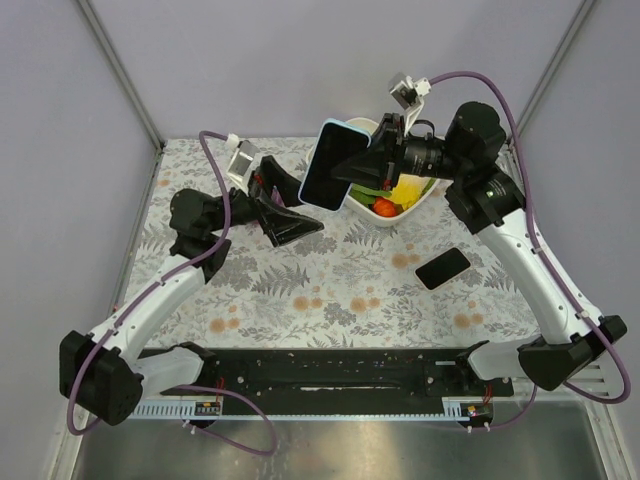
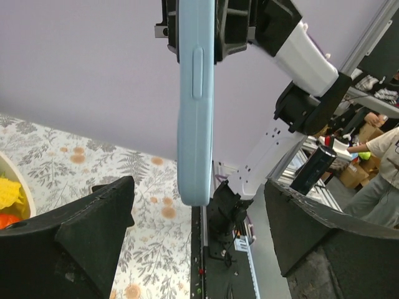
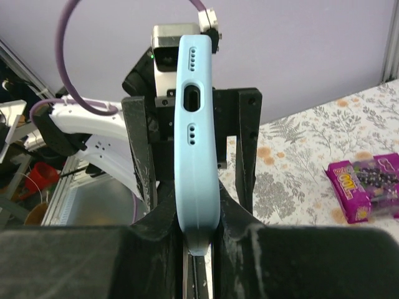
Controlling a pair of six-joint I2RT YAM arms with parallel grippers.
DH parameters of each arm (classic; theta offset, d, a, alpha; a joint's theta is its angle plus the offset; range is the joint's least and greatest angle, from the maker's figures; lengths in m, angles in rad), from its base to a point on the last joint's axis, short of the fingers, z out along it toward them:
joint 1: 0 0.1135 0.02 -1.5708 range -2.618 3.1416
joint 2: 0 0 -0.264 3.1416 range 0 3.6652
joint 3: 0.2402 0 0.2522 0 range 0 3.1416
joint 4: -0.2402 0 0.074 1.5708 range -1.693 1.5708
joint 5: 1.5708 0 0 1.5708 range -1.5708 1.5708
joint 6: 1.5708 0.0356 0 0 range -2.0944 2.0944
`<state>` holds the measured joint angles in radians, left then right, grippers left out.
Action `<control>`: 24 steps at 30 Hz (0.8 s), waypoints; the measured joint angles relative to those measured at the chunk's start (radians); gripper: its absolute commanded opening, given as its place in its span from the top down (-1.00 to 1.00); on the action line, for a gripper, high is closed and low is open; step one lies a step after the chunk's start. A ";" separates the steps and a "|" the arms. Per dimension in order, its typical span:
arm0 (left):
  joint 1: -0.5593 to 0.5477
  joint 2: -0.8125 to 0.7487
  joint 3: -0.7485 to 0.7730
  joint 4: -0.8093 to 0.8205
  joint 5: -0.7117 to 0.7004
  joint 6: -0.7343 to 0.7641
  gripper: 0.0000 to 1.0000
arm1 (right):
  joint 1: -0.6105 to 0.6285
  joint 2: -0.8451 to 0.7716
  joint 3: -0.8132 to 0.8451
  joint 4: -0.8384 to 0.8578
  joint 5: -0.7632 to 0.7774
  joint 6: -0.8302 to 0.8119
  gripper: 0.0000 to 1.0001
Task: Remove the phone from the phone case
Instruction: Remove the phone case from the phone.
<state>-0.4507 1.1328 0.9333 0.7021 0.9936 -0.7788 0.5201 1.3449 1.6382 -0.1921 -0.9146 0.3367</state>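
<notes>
My right gripper (image 1: 368,160) is shut on a light blue phone case (image 1: 328,165) and holds it in the air above the table's back middle. In the right wrist view the case (image 3: 197,162) stands edge-on between the pads, its charging port facing the camera. My left gripper (image 1: 300,205) is open just left of the case. The left wrist view shows the case's lower end (image 2: 194,124) hanging between the spread fingers (image 2: 93,230), touching neither. A black phone (image 1: 442,268) lies flat on the table at the right. Whether anything sits inside the case I cannot tell.
A white bowl (image 1: 362,208) of toy fruit stands behind and under the right gripper. A purple snack packet (image 3: 365,184) lies on the floral tablecloth. The black base rail (image 1: 330,372) runs along the near edge. Grey walls close in the back and sides.
</notes>
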 measured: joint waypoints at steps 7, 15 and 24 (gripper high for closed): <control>0.000 0.002 -0.036 0.143 -0.079 -0.115 -0.69 | -0.010 0.033 -0.029 0.181 -0.018 0.156 1.00; 0.000 0.019 -0.040 0.206 -0.137 -0.175 -0.25 | -0.011 0.040 -0.079 0.236 -0.021 0.212 1.00; -0.007 0.023 -0.039 0.160 -0.160 -0.171 0.89 | -0.011 0.040 -0.127 0.326 -0.026 0.261 1.00</control>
<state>-0.4580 1.1561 0.8940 0.8619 0.8337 -0.9501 0.5091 1.3853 1.5112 0.1337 -0.9405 0.5976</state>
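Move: The blue-cased phone hangs in the right fingers, its middle some 2 cm left of that hand and level with it fore and aft. From the open left hand, its middle is about 6 cm ahead, 3 cm right and 3 cm higher. Far below the left hand, roughly 38 cm down, the vegetable basket lies some 40 cm ahead and 18 cm right, and the spare black phone about 17 cm ahead and 38 cm right. Pinches the cased phone's near left corner with the left fingers: that hand first rises about 2 cm, rolling some 10 degrees so its fingers point less upward, then eases forward to end about 2 cm farther out as the wide-open gripper closes nearly all the way. The right hand keeps its grip, rising briefly, then settling back down, and drifts about 2 cm forward and left, bringing the case to the left fingers. ##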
